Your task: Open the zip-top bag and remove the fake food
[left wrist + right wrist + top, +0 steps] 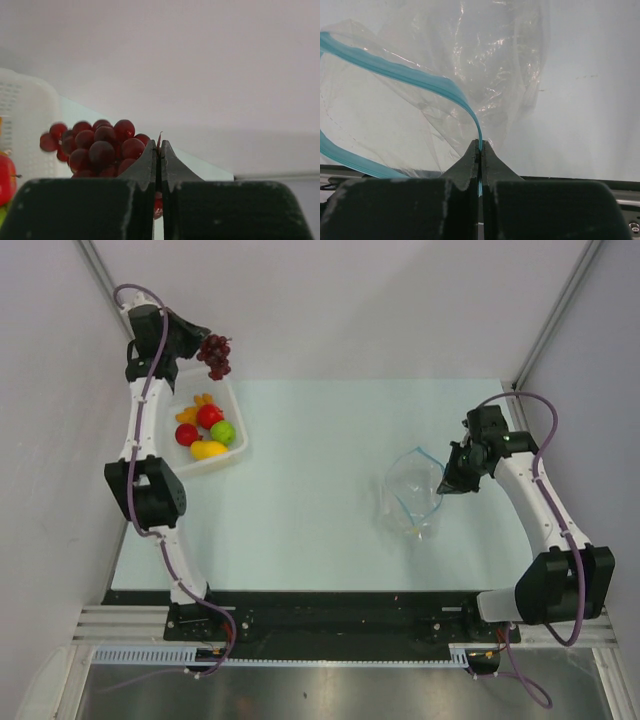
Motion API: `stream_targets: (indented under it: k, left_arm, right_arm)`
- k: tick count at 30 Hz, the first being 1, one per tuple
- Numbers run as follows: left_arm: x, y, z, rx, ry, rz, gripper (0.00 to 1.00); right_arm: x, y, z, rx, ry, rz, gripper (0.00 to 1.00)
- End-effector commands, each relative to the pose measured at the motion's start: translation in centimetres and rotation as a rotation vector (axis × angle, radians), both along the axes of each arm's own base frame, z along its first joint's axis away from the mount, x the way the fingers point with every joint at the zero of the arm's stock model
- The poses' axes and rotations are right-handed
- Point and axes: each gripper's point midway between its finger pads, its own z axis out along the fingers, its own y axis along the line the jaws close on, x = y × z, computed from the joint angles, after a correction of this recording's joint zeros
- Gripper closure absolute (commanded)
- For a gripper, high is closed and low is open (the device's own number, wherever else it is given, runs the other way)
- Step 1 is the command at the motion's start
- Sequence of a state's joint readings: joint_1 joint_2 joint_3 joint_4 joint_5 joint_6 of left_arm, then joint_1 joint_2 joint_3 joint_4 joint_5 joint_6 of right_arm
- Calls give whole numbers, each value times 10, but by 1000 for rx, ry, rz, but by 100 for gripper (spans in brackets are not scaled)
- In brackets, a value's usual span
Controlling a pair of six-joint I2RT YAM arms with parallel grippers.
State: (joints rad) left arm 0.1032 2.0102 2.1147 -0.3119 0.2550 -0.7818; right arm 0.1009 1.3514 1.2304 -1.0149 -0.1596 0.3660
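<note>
The dark red grape bunch (216, 355) (95, 147) hangs in the air above the far end of the white basket (238, 412), pinched by its stem in my shut left gripper (200, 352) (159, 144). Other fake food lies in the basket: two red fruits (210, 416), a green one (223, 432), a yellow piece (208, 450) and orange bits (203, 399). The clear zip-top bag (412, 498) (445, 75) sits right of centre, mouth open, nothing visible inside. My right gripper (447, 483) (480, 145) is shut on its teal zip strip (420, 77).
The basket stands at the table's left edge, beside the left arm. In the left wrist view its perforated wall (30, 115) and a red fruit (5, 180) show at the left. Grey walls enclose the pale table (310, 470) on three sides.
</note>
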Motion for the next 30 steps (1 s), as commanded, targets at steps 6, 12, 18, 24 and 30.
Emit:
stream_targets:
  k: [6,12,18,24,30]
  left_arm:
    - [48,81,-10,-71,-83,162,99]
    - [45,107,-86,-7,78,234,100]
    - [15,119,-135,18,226,306,99]
    - [-21,122,-170,7,398,351,83]
    - [-36,100,-157,13,357,255,31]
  right_arm:
    - [30,-5,15,30,-42,-34,100]
    - [35,-10,15,28,-29,-38,100]
    - [30,-12,18,20,-22,-29,100]
    - [21,-13,24,19,-20,-33,100]
    - [5,-18,36,-5,-36,-57,100]
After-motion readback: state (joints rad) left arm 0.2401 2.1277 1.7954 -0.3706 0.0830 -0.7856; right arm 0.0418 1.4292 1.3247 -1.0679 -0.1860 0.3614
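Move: The white tote's middle lies about 13 cm to the left gripper's left, 2 cm back and some 30 cm below. In the tote, roughly 31 cm below the gripper, the nearest red fruit is level with it and 8 cm left, the orange food 3 cm ahead and 12 cm left, the green one 5 cm back and 5 cm left. From the right gripper, the tote is about 30 cm ahead, 65 cm left and 12 cm below. Lower the left gripper some 23 cm into the tote with the grapes still pinched, swinging it about 10 cm left and first a little forward, then drawing back while the fingers tip down by around 30 degrees. Open wide near the bottom to let go of the grapes. Keep the right gripper shut on the bag's blue rim, easing it slightly forward and back. ##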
